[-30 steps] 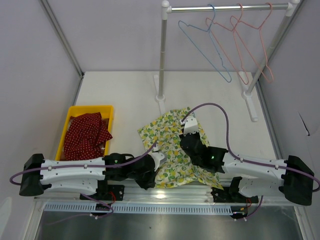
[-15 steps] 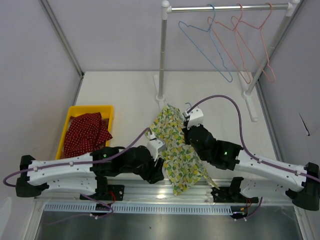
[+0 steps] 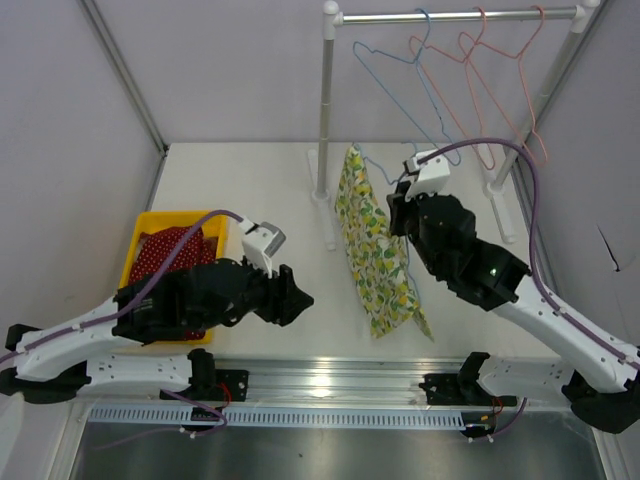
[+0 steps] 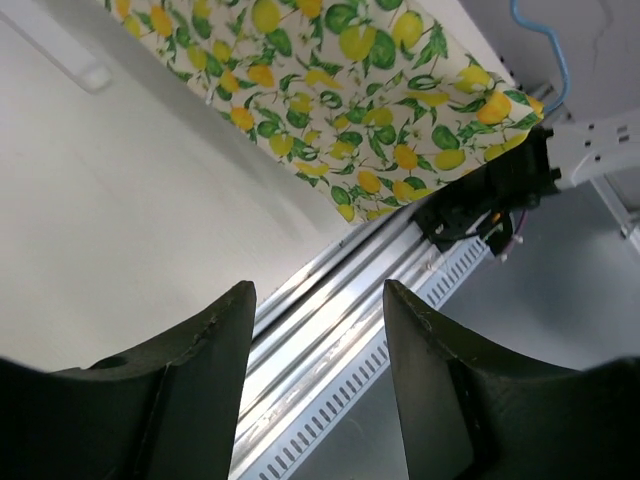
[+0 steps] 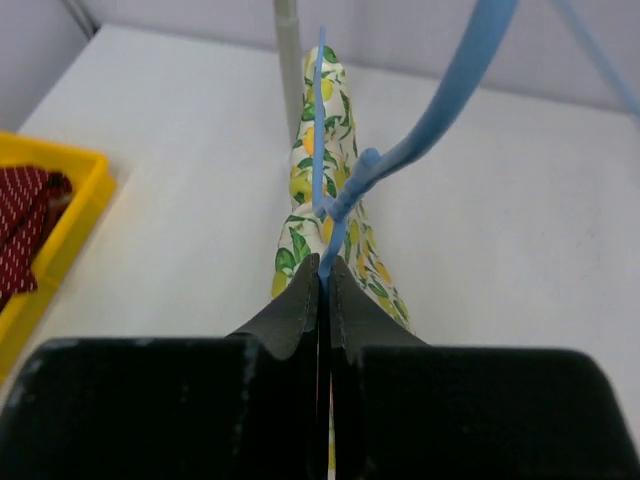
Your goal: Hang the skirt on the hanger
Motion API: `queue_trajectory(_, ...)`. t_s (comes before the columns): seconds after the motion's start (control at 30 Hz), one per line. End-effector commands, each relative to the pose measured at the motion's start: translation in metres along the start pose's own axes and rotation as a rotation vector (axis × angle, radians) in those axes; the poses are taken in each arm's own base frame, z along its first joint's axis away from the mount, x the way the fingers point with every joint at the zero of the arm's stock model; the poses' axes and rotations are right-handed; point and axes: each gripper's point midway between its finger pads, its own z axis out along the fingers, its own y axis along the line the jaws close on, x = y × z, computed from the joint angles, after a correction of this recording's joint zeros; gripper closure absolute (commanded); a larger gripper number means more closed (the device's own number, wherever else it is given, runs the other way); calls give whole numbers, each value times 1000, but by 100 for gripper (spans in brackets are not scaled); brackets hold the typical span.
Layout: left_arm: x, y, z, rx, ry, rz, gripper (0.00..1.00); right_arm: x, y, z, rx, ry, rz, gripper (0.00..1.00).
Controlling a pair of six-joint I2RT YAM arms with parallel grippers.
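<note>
The skirt (image 3: pixel 375 245), white with a yellow lemon and green leaf print, hangs lengthwise from a blue wire hanger (image 3: pixel 372 170) above the table, right of the rack's left pole. My right gripper (image 3: pixel 396 203) is shut on that hanger's wire just below its twisted neck (image 5: pixel 340 200); the skirt (image 5: pixel 325 175) drapes beyond the fingertips. My left gripper (image 3: pixel 303 297) is open and empty, left of the skirt's lower end and apart from it. In the left wrist view its gripper (image 4: pixel 320 300) is open, and the skirt (image 4: pixel 350 100) lies across the top.
A clothes rack with a left pole (image 3: pixel 325 100) and a top rail (image 3: pixel 450 15) stands at the back and carries a blue hanger (image 3: pixel 400 85) and two pink hangers (image 3: pixel 490 90). A yellow bin (image 3: pixel 180 216) holding a red garment (image 3: pixel 165 252) sits at the left. An aluminium rail (image 3: pixel 330 380) runs along the near edge.
The right gripper has lifted the hanger and skirt off the table, up and back toward the rack. The left gripper has let go of the skirt, opened and drawn back to the left.
</note>
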Motion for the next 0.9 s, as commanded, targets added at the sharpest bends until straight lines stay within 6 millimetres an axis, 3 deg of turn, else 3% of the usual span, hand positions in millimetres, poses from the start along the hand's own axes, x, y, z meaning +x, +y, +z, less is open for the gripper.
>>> queue_trajectory(0.0, -37, 15, -22, -76, -120, 1, 40, -52, -13, 3, 9, -90, -38, 100)
queue_trajectory(0.2, -60, 16, -29, -102, -165, 30, 39, -112, -32, 19, 26, -174, -57, 100)
queue_trajectory(0.23, -64, 15, -31, -98, -175, 30, 39, -113, -30, 29, 24, -166, -78, 100)
queue_trajectory(0.33, -71, 12, -32, -91, -186, 41, 39, -145, -34, 44, 14, -220, -78, 100)
queue_trajectory(0.37, -72, 12, -31, -92, -186, 44, 39, -138, -35, 56, 10, -196, -85, 100)
queue_trajectory(0.4, -76, 12, -33, -91, -194, 46, 38, -155, -33, 56, -27, -229, -73, 100)
queue_trajectory(0.43, -77, 11, -32, -89, -191, 51, 39, -151, -42, 76, -14, -206, -65, 100)
queue_trajectory(0.47, -79, 10, -33, -88, -196, 51, 38, -155, -44, 83, -24, -208, -59, 100)
queue_trajectory(0.5, -81, 10, -33, -88, -200, 55, 38, -171, -42, 84, -55, -238, -50, 100)
queue_trajectory(0.57, -83, 10, -34, -88, -202, 56, 38, -173, -46, 105, -67, -236, -55, 100)
queue_trajectory(0.63, -83, 11, -34, -89, -202, 59, 38, -193, -44, 108, -96, -290, -51, 100)
queue_trajectory(0.67, -84, 12, -35, -94, -203, 58, 38, -191, -50, 122, -89, -281, -48, 100)
queue_trajectory(0.7, -83, 13, -34, -94, -200, 57, 38, -208, -51, 119, -99, -321, -42, 100)
queue_trajectory(0.77, -83, 14, -35, -97, -203, 55, 38, -217, -53, 126, -106, -343, -43, 100)
queue_trajectory(0.8, -81, 15, -34, -98, -200, 55, 38, -212, -53, 141, -104, -328, -53, 100)
queue_trajectory(0.83, -80, 16, -33, -100, -197, 57, 38, -227, -53, 137, -100, -365, -56, 100)
queue_trajectory(0.87, -81, 16, -33, -97, -198, 53, 38, -230, -55, 142, -92, -370, -56, 100)
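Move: The clothes rail, where the right hand's held hanger and the skirt on it are bound, lies straight ahead of that hand, about 32 cm out and 20 cm up. On the rail, the hung blue hanger's hook sits some 7 cm to the hand's right and the rail's left post top about 19 cm to its left, both as far out and as high as the rail. From the empty left hand that rail spot is roughly 50 cm ahead, 25 cm right and 24 cm up. Keep the right fingers shut on the neck of the blue hanger carrying the skirt. Lift it and swing it out towards the clothes rail, rising steeply at first and then going mostly forward, about 20 cm out and 13 cm up in all, tipping the fingers up some 10 degrees. Let the open, empty left hand rise and ease forward a little, touching nothing. ##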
